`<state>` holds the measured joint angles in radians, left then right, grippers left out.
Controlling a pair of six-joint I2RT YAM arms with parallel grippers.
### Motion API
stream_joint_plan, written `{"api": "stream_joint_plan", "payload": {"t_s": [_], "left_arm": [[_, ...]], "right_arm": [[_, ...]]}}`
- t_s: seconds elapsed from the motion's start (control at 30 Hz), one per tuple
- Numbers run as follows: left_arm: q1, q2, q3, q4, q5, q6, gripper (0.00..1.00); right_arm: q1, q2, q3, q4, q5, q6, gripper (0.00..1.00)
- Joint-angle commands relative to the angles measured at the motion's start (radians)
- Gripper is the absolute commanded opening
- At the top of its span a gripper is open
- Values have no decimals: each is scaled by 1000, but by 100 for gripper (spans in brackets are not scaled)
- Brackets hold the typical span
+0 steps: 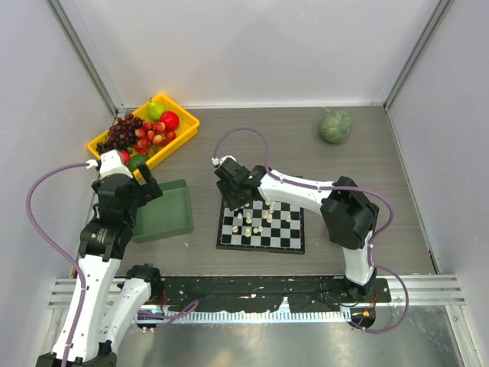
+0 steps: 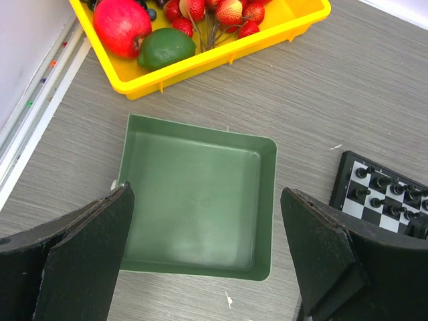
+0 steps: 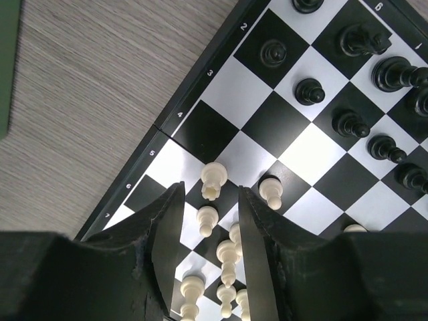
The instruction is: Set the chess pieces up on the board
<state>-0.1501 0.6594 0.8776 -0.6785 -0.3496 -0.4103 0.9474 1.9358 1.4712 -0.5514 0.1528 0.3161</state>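
The board (image 1: 260, 247) lies in front of the right arm, and its left rim (image 3: 144, 157) shows in the right wrist view. Black chess pieces (image 3: 349, 123) stand in rows on its far squares. Cream-white chess pieces (image 3: 227, 253) cluster on the near squares. My right gripper (image 3: 210, 187) hovers low over that cluster at the board's left side (image 1: 238, 200). Its jaws stand narrowly apart, with a white rook (image 3: 214, 179) at the tips and a white pawn (image 3: 208, 218) in the gap, neither visibly touched. My left gripper (image 2: 207, 194) hangs wide open and empty above the green tray.
A green square tray (image 2: 267, 200) sits left of the board, also seen from above as the tray (image 1: 164, 210). Behind it a yellow bin (image 1: 186, 130) holds grapes, strawberries and other fruit. A round green fruit (image 1: 335, 126) rests at the back right.
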Motion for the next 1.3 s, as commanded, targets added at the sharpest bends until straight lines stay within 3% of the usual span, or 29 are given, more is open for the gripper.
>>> {"api": "stream_joint_plan", "payload": {"t_s": [0.0, 0.63, 0.73, 0.97, 1.27], "left_arm": [[6, -4, -2, 25, -28, 16, 99], [7, 2, -9, 27, -31, 22, 99], [7, 2, -8, 22, -35, 25, 99], [7, -7, -8, 19, -38, 24, 99], [7, -12, -6, 14, -40, 19, 99]], "right_arm": [[10, 15, 51, 1, 19, -3, 44], [8, 60, 78, -15, 19, -12, 36], [8, 54, 74, -16, 22, -17, 27], [8, 20, 61, -22, 22, -20, 17], [51, -73, -11, 33, -7, 6, 16]]}}
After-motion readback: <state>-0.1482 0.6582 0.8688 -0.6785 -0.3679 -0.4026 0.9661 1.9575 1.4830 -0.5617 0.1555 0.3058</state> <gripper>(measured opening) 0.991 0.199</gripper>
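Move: The white rook to be gripped stands almost directly under the right hand's fingertips, its middle about 2 cm below and 1 cm ahead. A white pawn stands about 3 cm to the rook's right and 1 cm farther out; another is 1 cm to its right and 2 cm nearer. The closest black pawn is some 6 cm beyond the rook and 1 cm right. From the left hand, the rook is roughly 26 cm right, 3 cm ahead and 19 cm below. The white rook near the board's left side is straddled by the half-open right fingers, which sink about 1.5 cm around it with a tiny shift forward and left, then close and pinch its upper part. With the grip kept, the right hand eases up and back by less than 1 cm each way, the wrist barely turning. ##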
